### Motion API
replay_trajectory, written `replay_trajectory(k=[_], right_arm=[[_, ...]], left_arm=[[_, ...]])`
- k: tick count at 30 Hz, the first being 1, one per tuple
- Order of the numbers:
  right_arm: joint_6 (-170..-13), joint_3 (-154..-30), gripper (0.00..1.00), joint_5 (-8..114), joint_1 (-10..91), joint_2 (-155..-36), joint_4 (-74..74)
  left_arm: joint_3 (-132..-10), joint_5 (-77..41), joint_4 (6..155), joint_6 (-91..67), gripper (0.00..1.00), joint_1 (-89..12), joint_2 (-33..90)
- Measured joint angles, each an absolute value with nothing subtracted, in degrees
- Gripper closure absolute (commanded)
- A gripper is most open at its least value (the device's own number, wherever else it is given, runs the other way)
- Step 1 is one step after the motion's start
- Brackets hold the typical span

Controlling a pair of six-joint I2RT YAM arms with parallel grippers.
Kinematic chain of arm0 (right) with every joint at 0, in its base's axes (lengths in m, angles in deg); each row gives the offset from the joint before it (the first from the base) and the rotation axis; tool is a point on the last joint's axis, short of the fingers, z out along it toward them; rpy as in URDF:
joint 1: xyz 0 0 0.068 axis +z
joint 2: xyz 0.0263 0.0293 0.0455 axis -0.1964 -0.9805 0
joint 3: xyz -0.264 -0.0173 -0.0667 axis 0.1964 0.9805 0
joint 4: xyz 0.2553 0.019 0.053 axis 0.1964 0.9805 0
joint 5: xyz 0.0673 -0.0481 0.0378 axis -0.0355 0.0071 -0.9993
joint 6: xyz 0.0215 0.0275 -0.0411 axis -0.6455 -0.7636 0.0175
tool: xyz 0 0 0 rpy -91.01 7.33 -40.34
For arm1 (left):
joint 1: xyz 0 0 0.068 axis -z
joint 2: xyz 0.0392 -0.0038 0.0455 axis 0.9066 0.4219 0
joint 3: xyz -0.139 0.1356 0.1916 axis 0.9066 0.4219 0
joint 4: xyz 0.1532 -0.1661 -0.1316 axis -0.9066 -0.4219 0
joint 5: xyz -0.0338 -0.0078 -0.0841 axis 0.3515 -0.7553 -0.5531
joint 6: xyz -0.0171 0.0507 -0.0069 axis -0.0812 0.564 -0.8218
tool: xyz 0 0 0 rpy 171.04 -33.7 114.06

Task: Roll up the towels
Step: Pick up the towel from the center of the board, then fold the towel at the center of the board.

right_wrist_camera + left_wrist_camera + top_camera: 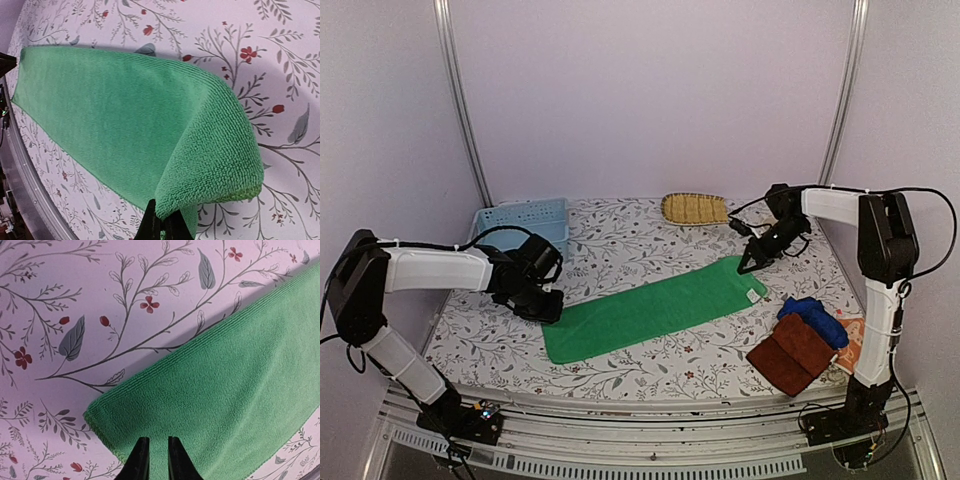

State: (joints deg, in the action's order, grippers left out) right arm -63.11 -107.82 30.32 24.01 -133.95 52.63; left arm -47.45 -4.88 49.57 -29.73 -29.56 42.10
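Note:
A long bright green towel (pixel 655 305) lies spread diagonally across the middle of the table. My right gripper (pixel 749 266) is shut on its far right corner. In the right wrist view that corner (pixel 215 165) is lifted and curled over, pinched between the black fingers of my right gripper (pixel 164 214). My left gripper (pixel 547 305) hovers over the towel's left end (pixel 210 390). Its fingers (pixel 140 460) stand a narrow gap apart with nothing between them. A royal blue towel (pixel 813 315), a dark reddish-brown towel (pixel 790 355) and an orange towel (pixel 852 335) lie piled at the right front.
A pale blue perforated basket (pixel 525 222) stands at the back left, just behind the left arm. A yellow woven straw tray (pixel 693 208) sits at the back centre. The floral tablecloth (pixel 630 245) covers the table, with metal rails along the near edge.

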Motion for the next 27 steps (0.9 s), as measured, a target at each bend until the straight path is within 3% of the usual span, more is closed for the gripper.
replay_trajectory(k=[11,27], right_arm=[[-63.7,-110.7,0.97,9.5,26.3,-134.5,56.6],[-71.6,-117.6,0.97,-1.0,41.4,-142.2,51.6]], left_arm=[[-46.6,-4.0,49.0,-30.2,0.84,-29.6,42.1],[-43.5,-3.8,47.2,-33.4,0.84,-29.9,42.1]])
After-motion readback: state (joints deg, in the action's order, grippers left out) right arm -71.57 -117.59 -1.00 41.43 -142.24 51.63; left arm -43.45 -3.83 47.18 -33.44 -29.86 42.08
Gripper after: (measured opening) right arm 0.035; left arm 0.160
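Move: The right hand holds a pinch of the green towel's right end, roughly 6 cm above the table. The towel's middle lies some 21 cm to its left and 6 cm back; its left edge lies about 45 cm left and 10 cm back. The blue cloth is about 16 cm right and 7 cm back, the wicker tray 24 cm ahead and 9 cm left. From the left hand, that left edge is about 3 cm back, 2 cm left and 3 cm below; the blue basket stands some 26 cm ahead, 12 cm left. Still pinching the towel's right end, the right fingers lift it about 5 cm early on and carry it some 18 cm left and 8 cm back over the towel towards its left end, the wrist swinging some 30 degrees so the fingers point more leftward. The left hand, barely open, eases down, back and left about 2 cm each way onto or just above the left edge. ##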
